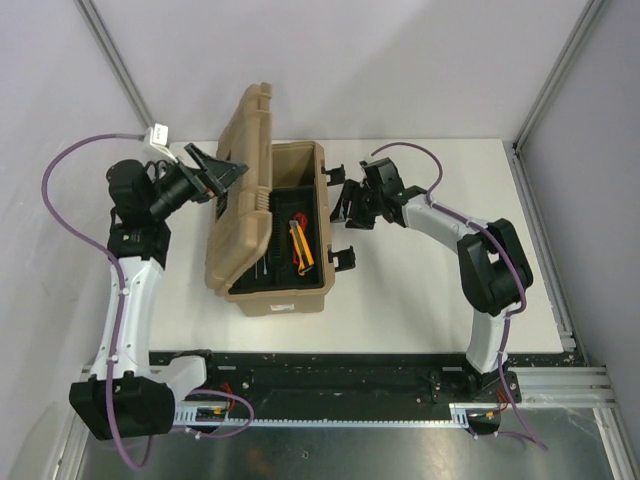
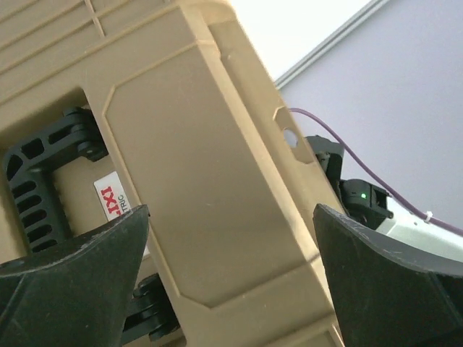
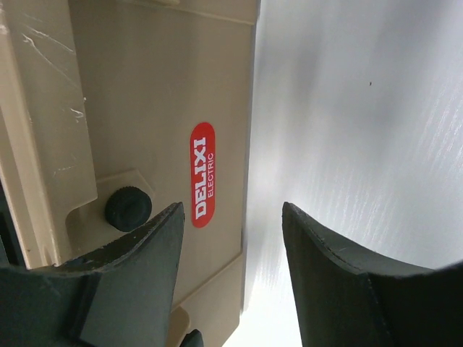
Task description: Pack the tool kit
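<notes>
The tan tool box [image 1: 285, 290] stands mid-table with its lid [image 1: 245, 170] raised and leaning left. Orange and red tools [image 1: 298, 243] lie in its black tray. My left gripper [image 1: 222, 166] is open against the outside of the lid; in the left wrist view the lid [image 2: 210, 188] fills the space between the fingers of the left gripper [image 2: 230, 217]. My right gripper [image 1: 348, 206] is open and empty beside the box's right wall. In the right wrist view the right gripper [image 3: 231, 210] frames that wall's edge, with its red DELIXI label [image 3: 203, 173].
Two black latches [image 1: 343, 257] hang open on the box's right side. The lid's black handle [image 2: 43, 181] shows in the left wrist view. A black knob [image 3: 128, 208] sits on the box wall. White table [image 3: 362, 130] lies to the right of the box. A white part sits on my left arm's wrist.
</notes>
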Motion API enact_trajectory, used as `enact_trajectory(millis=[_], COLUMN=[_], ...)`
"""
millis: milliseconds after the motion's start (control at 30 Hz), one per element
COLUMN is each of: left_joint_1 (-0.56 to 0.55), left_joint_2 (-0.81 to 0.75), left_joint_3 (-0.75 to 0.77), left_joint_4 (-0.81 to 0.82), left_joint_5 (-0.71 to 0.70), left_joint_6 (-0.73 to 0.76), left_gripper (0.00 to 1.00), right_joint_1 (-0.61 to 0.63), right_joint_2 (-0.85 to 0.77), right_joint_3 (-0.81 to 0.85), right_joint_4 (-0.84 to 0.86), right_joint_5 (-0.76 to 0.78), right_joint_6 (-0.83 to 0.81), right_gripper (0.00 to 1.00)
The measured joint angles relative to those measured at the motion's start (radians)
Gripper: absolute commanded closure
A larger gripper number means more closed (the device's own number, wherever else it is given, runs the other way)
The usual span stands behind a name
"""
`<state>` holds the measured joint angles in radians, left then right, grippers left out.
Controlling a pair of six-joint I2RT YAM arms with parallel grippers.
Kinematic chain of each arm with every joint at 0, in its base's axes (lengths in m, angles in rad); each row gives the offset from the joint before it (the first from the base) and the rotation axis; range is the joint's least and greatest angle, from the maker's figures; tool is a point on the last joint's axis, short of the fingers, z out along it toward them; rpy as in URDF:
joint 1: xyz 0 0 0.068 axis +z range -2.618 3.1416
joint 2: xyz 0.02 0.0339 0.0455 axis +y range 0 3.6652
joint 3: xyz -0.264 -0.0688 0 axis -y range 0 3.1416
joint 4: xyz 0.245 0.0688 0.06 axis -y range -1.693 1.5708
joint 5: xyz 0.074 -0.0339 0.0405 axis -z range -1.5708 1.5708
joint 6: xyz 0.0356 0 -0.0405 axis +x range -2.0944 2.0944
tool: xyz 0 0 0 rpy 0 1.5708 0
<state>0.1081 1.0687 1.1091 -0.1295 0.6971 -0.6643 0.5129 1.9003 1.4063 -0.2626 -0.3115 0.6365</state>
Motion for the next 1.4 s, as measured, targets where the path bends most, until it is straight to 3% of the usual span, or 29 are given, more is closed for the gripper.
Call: enact_trajectory(millis=[367, 667, 1000, 1200, 1400], left_joint_1=[-0.044, -0.045, -0.046, -0.054, -0.195], left_joint_2=[0.040, 0.042, -0.053, -0.163, -0.261], left_joint_3=[0.040, 0.002, -0.178, -0.258, -0.246], left_joint_4=[0.000, -0.004, -0.169, -0.228, -0.247], left_joint_5=[0.011, -0.063, -0.302, -0.328, -0.345], left_joint_6=[0.060, 0.124, 0.203, 0.241, 0.311], left_gripper=[0.01, 0.01, 0.01, 0.04, 0.08], right_joint_1=[0.002, 0.002, -0.061, -0.086, -0.085], right_joint_2=[0.000, -0.011, -0.273, -0.406, -0.432], right_joint_3=[0.000, -0.013, -0.300, -0.426, -0.513], right_joint_4=[0.008, 0.010, 0.092, 0.122, 0.117], right_joint_5=[0.000, 0.008, -0.016, -0.020, -0.021], right_joint_6=[0.024, 0.026, 0.090, 0.124, 0.148], right_gripper=[0.39, 0.37, 0.34, 0.35, 0.36])
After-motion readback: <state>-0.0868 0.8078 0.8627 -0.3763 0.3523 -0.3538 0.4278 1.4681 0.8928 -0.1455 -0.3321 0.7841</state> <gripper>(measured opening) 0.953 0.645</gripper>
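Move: The half-raised lid of the tool case has its middle about 8 cm below the left hand, some 3 cm to its right and 3 cm back. In the tray, the utility knife lies roughly 14 cm right, 2 cm back and 23 cm below; the red-handled tool is 14 cm right, 3 cm ahead and as low. From the right hand, beside the case's right wall, the lid's middle is about 22 cm left, 8 cm back and 16 cm up. Left hand nudges right against the lid, sinks about 12 cm, draws back; right hand backs off rightward 11 cm. ##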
